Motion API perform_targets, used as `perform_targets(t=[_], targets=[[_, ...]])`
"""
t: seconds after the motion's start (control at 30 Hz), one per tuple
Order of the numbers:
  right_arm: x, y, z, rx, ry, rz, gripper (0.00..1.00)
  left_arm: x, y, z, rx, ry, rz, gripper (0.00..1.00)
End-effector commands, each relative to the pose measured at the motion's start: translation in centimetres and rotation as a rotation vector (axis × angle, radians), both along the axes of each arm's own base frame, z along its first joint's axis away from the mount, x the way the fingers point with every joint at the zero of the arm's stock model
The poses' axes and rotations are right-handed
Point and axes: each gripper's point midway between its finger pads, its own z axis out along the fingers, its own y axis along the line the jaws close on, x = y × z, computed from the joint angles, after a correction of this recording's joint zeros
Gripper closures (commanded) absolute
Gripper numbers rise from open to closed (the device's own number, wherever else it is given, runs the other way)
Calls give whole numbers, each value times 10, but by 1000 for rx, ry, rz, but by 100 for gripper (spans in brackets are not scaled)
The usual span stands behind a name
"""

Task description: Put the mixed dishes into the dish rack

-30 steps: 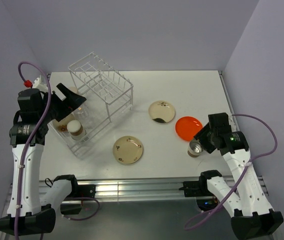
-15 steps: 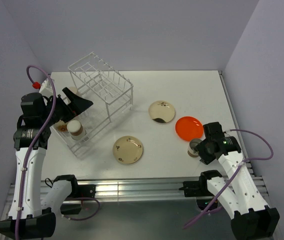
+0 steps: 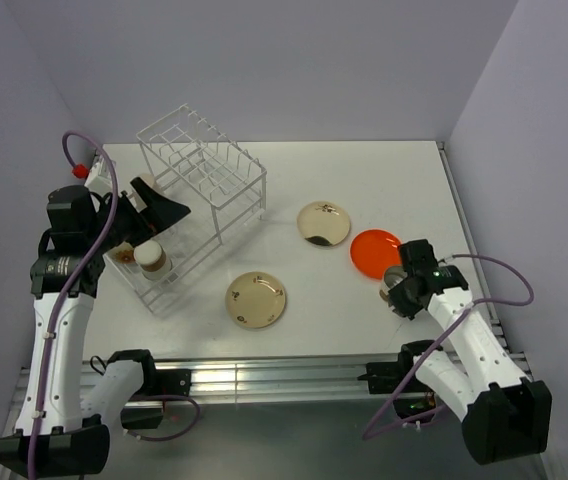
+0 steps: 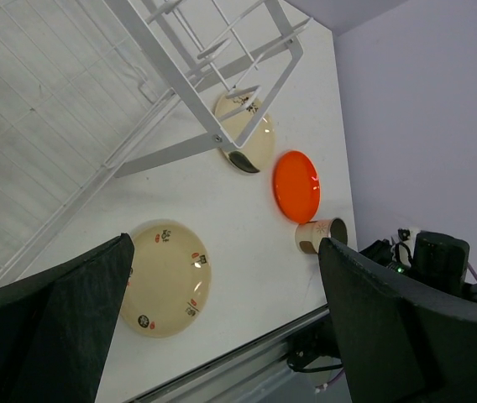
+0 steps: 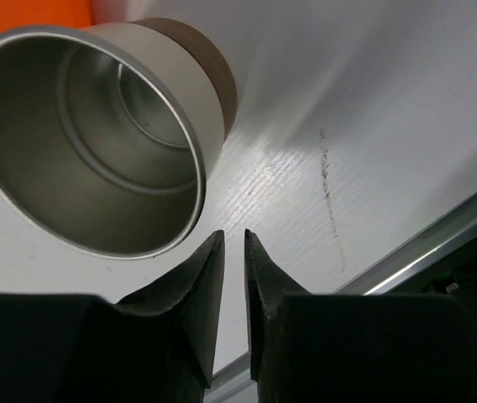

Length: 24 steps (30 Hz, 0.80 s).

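A metal cup with a beige and brown outside [image 3: 392,291] [image 4: 321,235] [image 5: 96,134] rests beside the orange plate [image 3: 376,252] [image 4: 296,185]. My right gripper [image 3: 400,301] [image 5: 234,237] is right at the cup's rim. Its jaws are almost together with nothing between them, and the rim lies just outside the left finger. Two cream plates [image 3: 256,299] [image 3: 323,223] lie mid-table. The white wire dish rack [image 3: 200,172] holds a beige cup [image 3: 150,257] and a clear glass [image 3: 165,229] in its low tray. My left gripper [image 3: 160,215] [image 4: 222,315] hangs wide open over that tray, holding nothing.
The table's near edge and a metal rail [image 3: 284,378] run just below the right gripper. The right wall [image 3: 524,150] is close to the orange plate. The rack's tall slotted section [image 4: 222,75] stands between the left gripper and the plates.
The right gripper has dropped down to the cup and its jaws have closed to a narrow slit. The left arm has shifted slightly to the right, still open.
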Motion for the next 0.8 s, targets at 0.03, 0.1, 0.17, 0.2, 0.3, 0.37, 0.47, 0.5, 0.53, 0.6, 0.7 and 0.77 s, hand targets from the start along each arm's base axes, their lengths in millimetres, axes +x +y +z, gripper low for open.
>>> perform_targets(t=[0.03, 0.1, 0.17, 0.2, 0.3, 0.37, 0.47, 0.5, 0.53, 0.6, 0.7, 0.77], targets=[[7, -7, 21, -39, -97, 26, 74, 0, -6, 16, 0, -66, -17, 1], [3, -6, 33, -25, -124, 34, 72, 2, -6, 13, -10, -57, -8, 1], [4, -3, 52, -11, -165, 39, 69, 1, -14, 9, -16, -54, -33, 1], [4, -1, 60, 5, -193, 51, 67, 1, -16, 8, -19, -51, -36, 1], [8, -3, 78, -8, -225, 43, 52, 3, -23, 3, -18, -45, -54, 1], [9, -8, 78, -32, -204, 28, 48, 4, -27, 3, -19, -50, -71, 1], [14, -11, 65, -56, -147, 13, 47, 5, -31, 3, -14, -55, -89, 1], [15, -12, 59, -62, -125, 10, 47, 5, -31, 4, -8, -60, -98, 1], [15, -13, 53, -69, -112, 2, 47, 5, -32, 3, -4, -60, -104, 1], [17, -14, 47, -75, -90, -5, 47, 4, -32, 3, 10, -62, -115, 1], [18, -13, 40, -71, -79, -7, 47, 3, -31, -1, 37, -57, -124, 1], [21, -16, 36, -88, -76, -17, 47, 5, -30, -2, 41, -59, -121, 1]])
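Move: About 5 cm ahead of the right hand and 2 cm to its left stands the steel cup, its middle some 4 cm lower than the fingertips. The orange plate lies just beyond the cup, roughly 14 cm ahead of the hand and 5 cm left; the leaf plate is farther off, about 22 cm ahead and 19 cm left. From the left hand the cup is some 47 cm to the right, 5 cm back and 29 cm below. Rising beside the cup's near side by about 7 cm and easing slightly forward, the right hand opens its nearly shut fingers to about half and tips them outward, then sinks some 4 cm again with the fingers back near their first slant, apart and empty. The left hand, wide open by the rack, shifts about 3 cm right towards the cup and sinks a little. ##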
